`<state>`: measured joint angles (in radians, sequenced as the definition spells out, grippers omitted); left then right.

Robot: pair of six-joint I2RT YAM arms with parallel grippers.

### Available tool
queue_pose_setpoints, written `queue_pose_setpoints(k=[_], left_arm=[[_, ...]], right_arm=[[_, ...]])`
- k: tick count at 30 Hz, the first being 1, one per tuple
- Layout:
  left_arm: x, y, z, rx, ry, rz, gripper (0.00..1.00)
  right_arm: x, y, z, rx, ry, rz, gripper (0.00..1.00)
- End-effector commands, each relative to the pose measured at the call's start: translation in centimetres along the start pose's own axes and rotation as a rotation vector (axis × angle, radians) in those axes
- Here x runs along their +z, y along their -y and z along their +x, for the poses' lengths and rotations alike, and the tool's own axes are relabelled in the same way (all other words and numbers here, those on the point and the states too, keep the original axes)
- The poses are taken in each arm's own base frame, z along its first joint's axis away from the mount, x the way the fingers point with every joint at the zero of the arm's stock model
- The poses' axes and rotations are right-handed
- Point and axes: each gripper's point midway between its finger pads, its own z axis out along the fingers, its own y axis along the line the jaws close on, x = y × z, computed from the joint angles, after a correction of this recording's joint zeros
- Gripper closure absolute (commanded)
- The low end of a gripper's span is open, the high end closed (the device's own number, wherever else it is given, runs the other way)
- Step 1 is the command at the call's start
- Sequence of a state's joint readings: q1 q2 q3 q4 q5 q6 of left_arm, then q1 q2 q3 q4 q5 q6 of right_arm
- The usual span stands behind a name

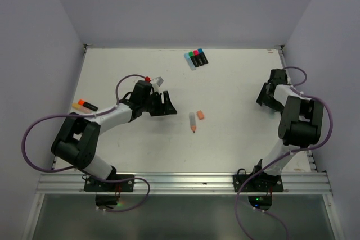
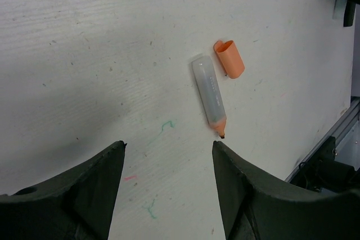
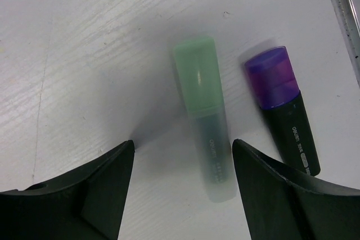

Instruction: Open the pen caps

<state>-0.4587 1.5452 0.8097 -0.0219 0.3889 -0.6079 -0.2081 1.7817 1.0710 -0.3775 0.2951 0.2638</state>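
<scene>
An orange pen cap [image 2: 229, 59] lies off its pen, beside a pale pen body [image 2: 211, 96] with a bare orange tip; both sit mid-table [image 1: 201, 115]. My left gripper [image 2: 169, 150] is open just short of that tip, holding nothing, and it shows left of the pen from above [image 1: 169, 108]. My right gripper [image 3: 183, 147] is open over a pale pen with a green cap [image 3: 197, 71], whose body lies between the fingers, untouched. A purple cap [image 3: 271, 74] sits on a black pen [image 3: 297, 136] to its right.
A row of several capped pens [image 1: 196, 58] lies at the back of the table. An orange-capped black pen [image 1: 84, 105] lies at the left edge. The right gripper [image 1: 264, 98] is close to the table's right rail [image 1: 308, 155].
</scene>
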Motion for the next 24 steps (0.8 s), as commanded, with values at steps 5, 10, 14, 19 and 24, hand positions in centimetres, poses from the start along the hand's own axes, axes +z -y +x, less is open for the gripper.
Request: queue_pose_setpoints(k=[5,10,14,19,24], left_arm=[[-0.9,0.5,-0.2,0.032,0.011,0.008,0.34],[-1.1,0.5,0.0,0.033,0.012,0.006,0.34],[-1.1,0.3,0.2,0.033,0.011,0.005,0.34],[-1.4,0.3,0.2,0.037,0.025,0.005,0.34],[-1.8,0.9,-0.5,0.029,0.052,0.023,0.34]], right_arm=[[1.6,0.7,3.8,-0.021,-0.134,0.013,0.38],[1.9,0.2,4.7,-0.029,-0.167,-0.024,0.68],[1.8,-0.1,4.9,-0.038,-0.175,-0.040,0.88],[0.8,-0.6,4.0,-0.060,-0.132,-0.049,1.00],[-4.0,-4.4,2.2,-0.143,-0.002,-0.120,1.00]])
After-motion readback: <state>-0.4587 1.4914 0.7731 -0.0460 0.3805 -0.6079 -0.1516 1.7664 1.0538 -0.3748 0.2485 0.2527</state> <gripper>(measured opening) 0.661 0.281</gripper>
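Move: The green pen lies between the right hand's open fingers, nearer the right-hand one: its middle is about 1 cm ahead, 2 cm right and 1 cm below. The purple pen lies about 5 cm right and 1 cm ahead; the orange cap is some 33 cm left, level fore-and-aft, and the uncapped orange pen 37 cm left and 4 cm back. From the left hand the green pen is about 48 cm right, 6 cm ahead and 6 cm lower. The right hand creeps less than 1 cm forward, settling slightly lower, while its fingers close from about three-quarters to just over a quarter open and pinch the green pen across its grey body, just behind the green cap. Still gripping, it then swings left, away from the purple pen and towards the orange ones, ending some 3 cm left of where it began, with a small counter-clockwise turn of about 5 degrees and hardly any rise. ##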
